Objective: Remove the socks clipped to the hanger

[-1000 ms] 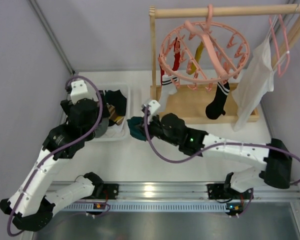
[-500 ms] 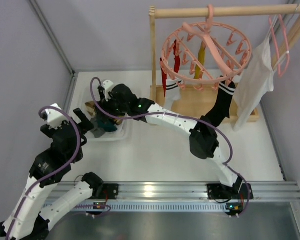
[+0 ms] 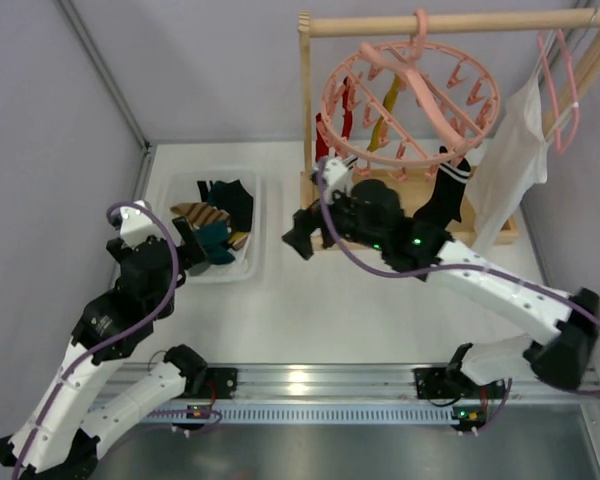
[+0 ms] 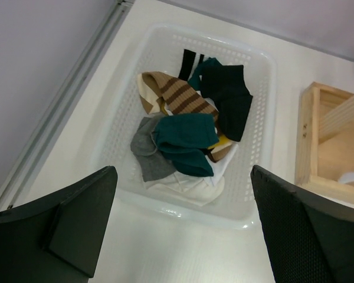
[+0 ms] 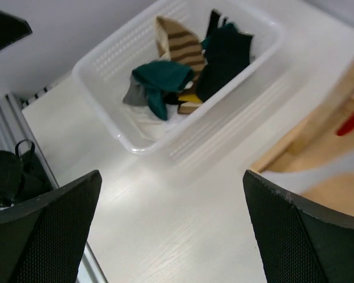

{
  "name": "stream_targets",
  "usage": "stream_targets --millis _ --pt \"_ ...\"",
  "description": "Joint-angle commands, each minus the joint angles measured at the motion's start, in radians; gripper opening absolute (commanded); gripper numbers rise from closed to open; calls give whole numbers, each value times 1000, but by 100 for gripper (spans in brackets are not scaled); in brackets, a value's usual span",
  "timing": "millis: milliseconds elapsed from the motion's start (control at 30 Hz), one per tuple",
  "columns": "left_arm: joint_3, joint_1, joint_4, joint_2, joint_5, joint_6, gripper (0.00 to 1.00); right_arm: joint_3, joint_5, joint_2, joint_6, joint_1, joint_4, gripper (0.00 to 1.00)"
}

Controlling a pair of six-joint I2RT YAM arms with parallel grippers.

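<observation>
The round pink hanger (image 3: pixel 410 95) hangs from the wooden rail with socks still clipped on: a red one (image 3: pixel 352 105), a yellow one (image 3: pixel 385 110) and a black one with white stripes (image 3: pixel 445 195). My right gripper (image 3: pixel 300 238) is open and empty over the table, between the basket and the rack; in its wrist view it (image 5: pixel 171 230) frames bare tabletop. My left gripper (image 3: pixel 187 250) is open at the basket's near side, and its wrist view (image 4: pixel 183 236) looks down on the basket. Loose socks lie in there, a teal sock (image 4: pixel 186 138) on top.
The white basket (image 3: pixel 252 200) sits at the left, its rim (image 4: pixel 183 209) just ahead of my left fingers. The rack's wooden base (image 3: pixel 380 210) stands behind my right arm. A white garment (image 3: pixel 510 160) hangs on a thin pink hanger (image 3: pixel 560 90) at the right.
My right gripper carried a teal sock to the basket, opened, left it there and swung back right toward the rack. My left arm drew back only slightly and stayed at the basket's near side.
</observation>
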Motion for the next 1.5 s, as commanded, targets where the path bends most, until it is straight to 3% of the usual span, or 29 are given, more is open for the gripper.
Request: stream_targets --millis 0,133,300,500,567,700,800,967,1033,1133,1167,1200,1267,1467 --pt "-8 8 83 24 98 42 98 -177 158 -222 -1 -14 -2 100" --pt "-19 13 109 50 176 74 98 -342 328 -489 65 -43 -74 99" --pt "-22 14 122 107 286 96 98 -513 581 -703 164 -52 -99 99" --pt "-33 16 125 145 331 116 98 -631 614 -916 136 -52 -83 99" --pt "-37 17 126 154 337 122 98 -610 661 -936 120 -51 -163 99" --pt "-34 17 129 179 371 127 98 -510 944 -861 198 -61 -378 99" --pt "-33 20 129 192 394 131 98 -484 987 -806 210 -100 -403 99" --pt "-33 23 128 191 421 134 98 -582 819 -820 83 -314 -171 99" --pt "-33 23 129 186 435 137 98 -600 732 -794 54 -470 -108 99" --pt "-43 22 137 177 457 143 98 -661 470 -789 -4 -679 22 99" --pt "-43 23 140 177 461 146 98 -694 357 -798 -62 -710 80 99" --pt "-43 22 138 176 470 147 98 -726 323 -821 -82 -748 205 99" --pt "-42 23 140 171 478 150 98 -797 245 -838 -127 -772 301 99" --pt "-46 22 146 165 506 156 98 -791 73 -740 -191 -827 409 100"
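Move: The black striped sock hangs about 32 cm to the right hand's right and 12 cm ahead, its middle some 4 cm lower. The white striped sock hangs nearer, roughly 11 cm right and 9 cm ahead of that hand; the white cloth hangs around 12 cm to the right of the black sock, level with it in depth. From the left hand the black sock is about 57 cm right and 10 cm ahead. Touching nothing at either end, the open, empty right hand swings some 36 cm right towards the black striped sock, first easing back, then reaching forward and sinking about 8 cm overall, with a small return left at the end. It turns clockwise nearly 60 degrees net, to point forward at the sock. The open left hand drifts 9 cm right and 5 cm down, tips dipping and turning clockwise. ##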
